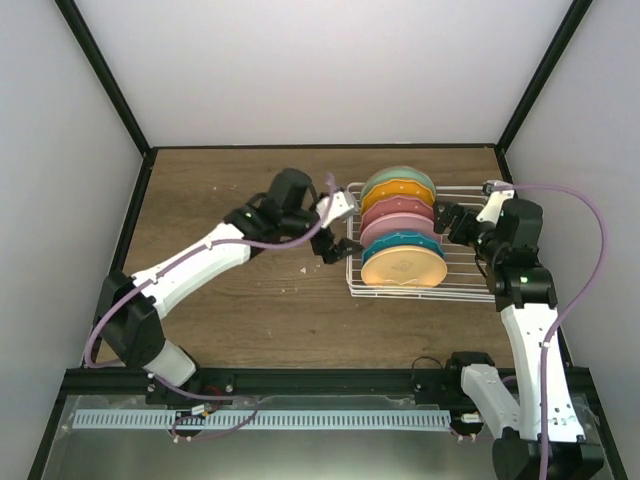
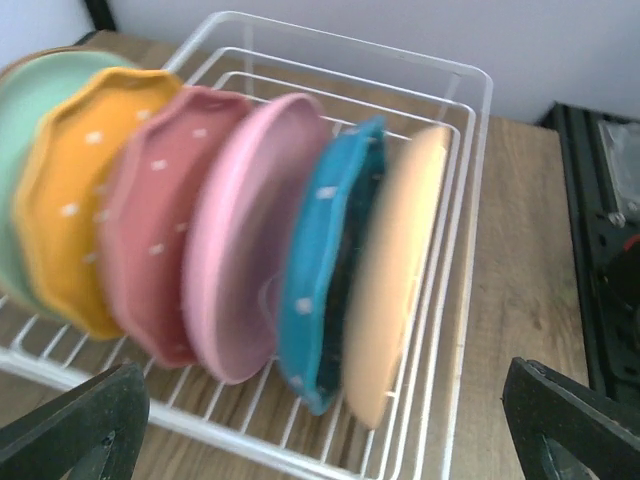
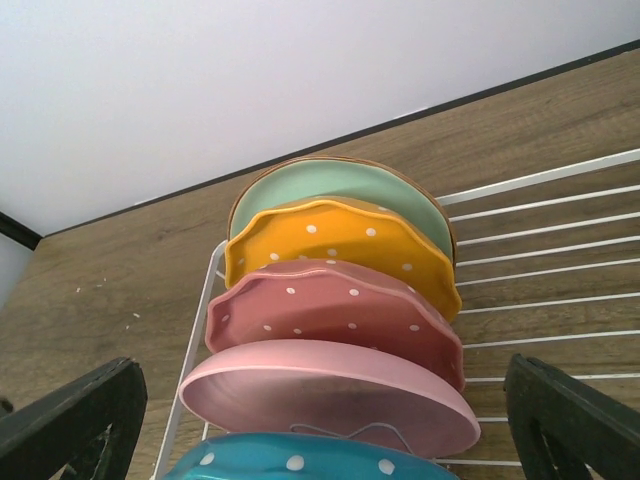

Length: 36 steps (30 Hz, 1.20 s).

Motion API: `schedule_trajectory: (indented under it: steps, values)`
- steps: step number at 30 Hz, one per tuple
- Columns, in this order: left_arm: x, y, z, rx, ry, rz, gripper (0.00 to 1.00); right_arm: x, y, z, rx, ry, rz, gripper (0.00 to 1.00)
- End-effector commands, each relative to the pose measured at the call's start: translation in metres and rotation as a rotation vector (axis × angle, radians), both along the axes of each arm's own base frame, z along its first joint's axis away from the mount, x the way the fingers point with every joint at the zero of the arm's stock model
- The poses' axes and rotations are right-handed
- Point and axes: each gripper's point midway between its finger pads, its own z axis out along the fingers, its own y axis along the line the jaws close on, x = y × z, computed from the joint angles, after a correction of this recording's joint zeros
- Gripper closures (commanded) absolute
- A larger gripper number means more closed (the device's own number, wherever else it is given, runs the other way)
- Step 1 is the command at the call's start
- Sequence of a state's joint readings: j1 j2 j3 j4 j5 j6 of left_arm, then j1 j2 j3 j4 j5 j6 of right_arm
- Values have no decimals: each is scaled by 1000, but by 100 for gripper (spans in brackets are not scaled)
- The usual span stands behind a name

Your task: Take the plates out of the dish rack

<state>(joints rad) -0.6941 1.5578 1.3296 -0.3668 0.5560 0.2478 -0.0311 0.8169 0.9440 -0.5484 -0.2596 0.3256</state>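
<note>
The white wire dish rack (image 1: 420,295) holds six plates on edge, from back to front: mint green (image 1: 400,177), dotted orange (image 1: 397,193), dotted maroon (image 1: 396,208), pink (image 1: 398,228), dotted teal (image 1: 402,244) and peach (image 1: 403,268). My left gripper (image 1: 340,230) is open and empty just outside the rack's left side. In the left wrist view (image 2: 320,425) it faces the teal (image 2: 320,260) and peach (image 2: 395,270) plates. My right gripper (image 1: 452,224) is open and empty over the rack, right of the plates. In the right wrist view (image 3: 320,435) it faces the pink plate (image 3: 330,390).
The rack stands on a brown wood table (image 1: 230,300) with white walls and black frame posts round it. The right part of the rack (image 3: 540,215) is bare wire. A black rail (image 1: 300,385) runs along the near edge.
</note>
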Motion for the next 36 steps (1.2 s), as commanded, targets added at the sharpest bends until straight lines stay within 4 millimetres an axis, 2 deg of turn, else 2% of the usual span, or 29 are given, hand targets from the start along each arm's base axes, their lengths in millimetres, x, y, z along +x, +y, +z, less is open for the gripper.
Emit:
schedule_trajectory:
  steps: [1,7,13,20,27,36]
  values:
    - [-24,-22,-6,55,-198,-77,4,-8,-2,20,-23,-49,-18,0]
    - [-33,-44,-21,76,-227,-56,22,-14,-9,17,-36,-36,-55,0]
    - [-35,-65,-32,92,-282,-62,25,-22,-10,22,-29,-51,-66,0]
    - [-35,-84,-41,107,-301,-77,28,-30,-12,19,-22,-47,-84,0]
    - [-27,-93,-47,116,-321,-53,29,-34,-14,19,-26,-53,-95,0]
    - [-30,-101,-47,114,-320,-73,39,-33,-17,19,-44,-53,-104,0]
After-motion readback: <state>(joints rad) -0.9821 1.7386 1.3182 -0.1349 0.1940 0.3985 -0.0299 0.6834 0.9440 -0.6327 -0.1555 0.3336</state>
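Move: The beige plate, nearest the robot in the rack, lies about 11 cm to the left hand's right, some 5 cm back and 12 cm lower. Just beyond it the teal plate stands about 11 cm to that hand's right and 2 cm back, then the light pink plate 11 cm right and 2 cm ahead, both at much the same height. From the right hand the beige plate is roughly 11 cm left, 8 cm back and 16 cm below. The left hand swings to its right and down onto the near end of the rack, about 9 cm across and 6 cm lower, drawing back some 4 cm early on, then easing slightly forward again and rolling about 20 degrees, while its wide-open fingers narrow to under two thirds and come either side of the beige and teal plates' left rims, with no contact plainly visible. The right hand, still open and empty, backs off about 3 cm from above the far plates, drifting a little right and up. ##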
